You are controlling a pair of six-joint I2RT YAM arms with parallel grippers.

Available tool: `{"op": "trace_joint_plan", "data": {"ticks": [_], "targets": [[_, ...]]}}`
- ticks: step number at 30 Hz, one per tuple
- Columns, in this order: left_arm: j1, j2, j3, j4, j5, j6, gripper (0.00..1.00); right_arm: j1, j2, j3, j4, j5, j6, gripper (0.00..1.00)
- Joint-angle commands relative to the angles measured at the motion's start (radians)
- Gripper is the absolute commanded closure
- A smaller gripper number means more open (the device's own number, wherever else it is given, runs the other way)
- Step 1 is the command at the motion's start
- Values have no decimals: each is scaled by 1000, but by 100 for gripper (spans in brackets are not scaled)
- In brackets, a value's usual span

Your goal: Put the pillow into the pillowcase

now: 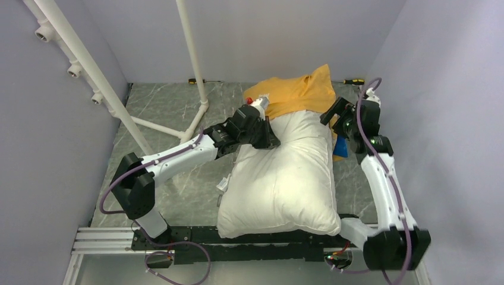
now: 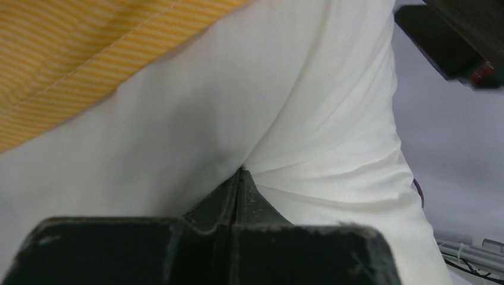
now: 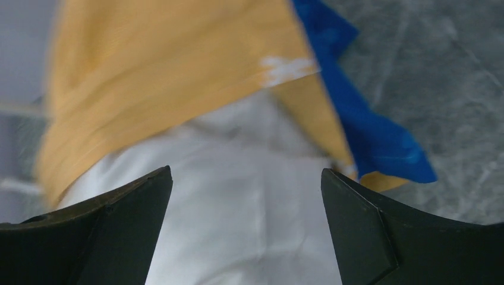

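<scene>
The plump white pillow (image 1: 282, 178) lies lengthwise on the table, its far end tucked under the yellow-orange pillowcase (image 1: 300, 92). My left gripper (image 1: 270, 139) is shut, and its tips (image 2: 241, 172) press into a creased dimple in the pillow (image 2: 309, 89), just below the pillowcase hem (image 2: 89, 53). At the pillow's far right corner my right gripper (image 1: 333, 113) hovers open. In the right wrist view its fingers (image 3: 246, 178) are spread wide over the white pillow (image 3: 238, 219), holding nothing. The pillowcase's yellow side (image 3: 166, 71) and its blue side (image 3: 368, 130) lie just beyond them.
A white pipe frame (image 1: 196, 77) stands at the back left of the grey marbled table (image 1: 172, 107). Two screwdrivers (image 1: 196, 81) (image 1: 355, 81) lie along the back wall. Grey walls close in on the left, right and back.
</scene>
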Motion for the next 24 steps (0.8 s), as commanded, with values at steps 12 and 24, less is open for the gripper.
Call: {"op": "trace_joint_plan", "data": {"ticks": [12, 24], "targets": [[55, -35, -55, -97, 21, 145, 93, -305, 318, -185, 456, -470, 106, 79], [24, -136, 266, -611, -22, 311, 1, -304, 94, -162, 323, -664, 130, 100]]}}
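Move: The pillowcase's right edge hangs about 4 cm ahead of the right hand, 4 cm to its right and some 13 cm below. The pillow's middle lies roughly 18 cm back, 16 cm left and 12 cm below. The left hand still pinches a fold of the pillow right at its fingertips. The case's hem crosses the pillow about 9 cm ahead of the left hand and 5 cm to its right, about level. Right hand drops about 13 cm, shuts by the pillowcase edge, rises; left lets go, withdraws up and left. ##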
